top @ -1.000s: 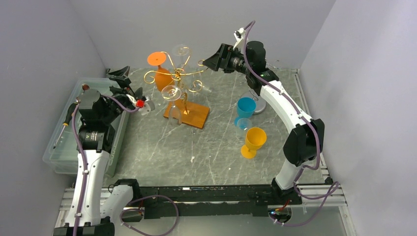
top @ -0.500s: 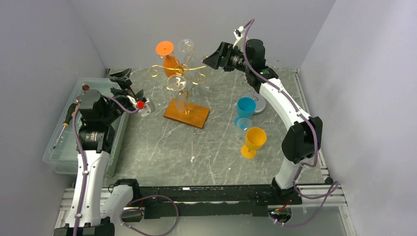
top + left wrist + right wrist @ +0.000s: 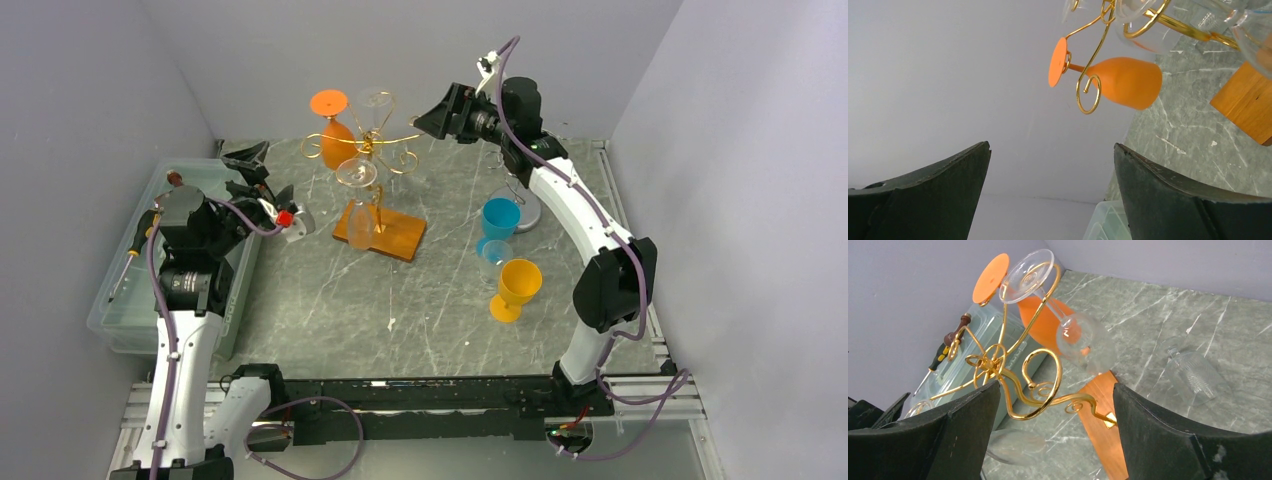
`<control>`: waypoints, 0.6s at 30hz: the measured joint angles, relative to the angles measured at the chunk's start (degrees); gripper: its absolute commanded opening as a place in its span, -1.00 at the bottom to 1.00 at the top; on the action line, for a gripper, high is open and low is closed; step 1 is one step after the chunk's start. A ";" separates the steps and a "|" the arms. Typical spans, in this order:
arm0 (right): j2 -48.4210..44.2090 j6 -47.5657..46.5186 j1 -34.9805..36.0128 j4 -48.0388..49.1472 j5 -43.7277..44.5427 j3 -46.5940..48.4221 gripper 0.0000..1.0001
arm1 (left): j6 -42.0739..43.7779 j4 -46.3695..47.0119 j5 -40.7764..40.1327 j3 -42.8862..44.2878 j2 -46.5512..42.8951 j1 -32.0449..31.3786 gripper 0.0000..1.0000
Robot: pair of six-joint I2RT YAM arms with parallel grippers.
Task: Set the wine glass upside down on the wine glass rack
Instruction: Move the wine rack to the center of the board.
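The gold wire wine glass rack [image 3: 366,144] stands on a wooden base [image 3: 382,232] at the back of the table. An orange wine glass [image 3: 336,140] hangs upside down from it, and so do two clear ones [image 3: 374,100] [image 3: 358,175]. My right gripper [image 3: 438,112] hovers open just right of the rack's top. In the right wrist view a curled gold arm [image 3: 1040,390] lies between the fingers, which touch nothing. My left gripper [image 3: 268,172] is open and empty left of the rack, and its wrist view faces the orange glass [image 3: 1123,82].
Blue [image 3: 499,220], small clear [image 3: 493,258] and yellow [image 3: 518,285] glasses stand upright at the right. A ribbed clear glass [image 3: 1198,372] lies on the table behind the rack. A clear bin [image 3: 128,300] with a screwdriver [image 3: 138,255] sits at the left edge.
The rack's top and its hanging glasses have swung toward the back wall, while the base stayed in place. My right gripper barely moved. The left arm barely moved.
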 measured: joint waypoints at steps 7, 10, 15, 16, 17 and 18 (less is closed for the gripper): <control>-0.39 0.00 -1.44 -0.76 0.17 -0.15 0.76 | -0.15 -0.04 0.31 0.00 -0.22 0.00 0.99; -2.14 0.00 -2.64 -0.85 0.44 -1.53 0.77 | -0.79 -0.13 0.28 0.00 -0.26 0.00 0.98; -8.37 -0.02 -4.83 -0.94 2.40 -6.80 0.75 | -1.81 -0.17 0.26 0.00 -0.28 0.00 0.98; -10.27 0.00 -5.18 -1.07 3.34 -8.50 0.72 | -2.03 -0.22 0.26 0.02 -0.33 0.00 0.98; -12.13 0.02 -5.42 -1.01 4.31 -10.21 0.68 | -2.23 -0.37 0.26 0.02 -0.39 0.00 0.98; -13.60 0.02 -5.60 -1.11 5.20 -11.47 0.61 | -2.47 -0.42 0.26 0.02 -0.48 0.00 0.98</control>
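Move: Just off the wine rack's nearest hook, the right hand has the gold hub about 12 cm to its left, 2 cm back and 4 cm lower; the rack's wooden base sits under the hub, roughly 33 cm below the hand. A clear glass hangs 10 cm left and 6 cm ahead, the orange glass 19 cm left and 4 cm ahead, both lower. From the left hand, the hub is some 13 cm ahead, 13 cm right and 10 cm lower. Backing off from the wine rack, the right hand starts slowly, then swings about 7 cm to the right, gathering speed, drawing back some 2 cm towards the end. The wrist turns about 10 degrees clockwise; the fingers stay wide open and empty, leaving the hook that was just before their tips. ##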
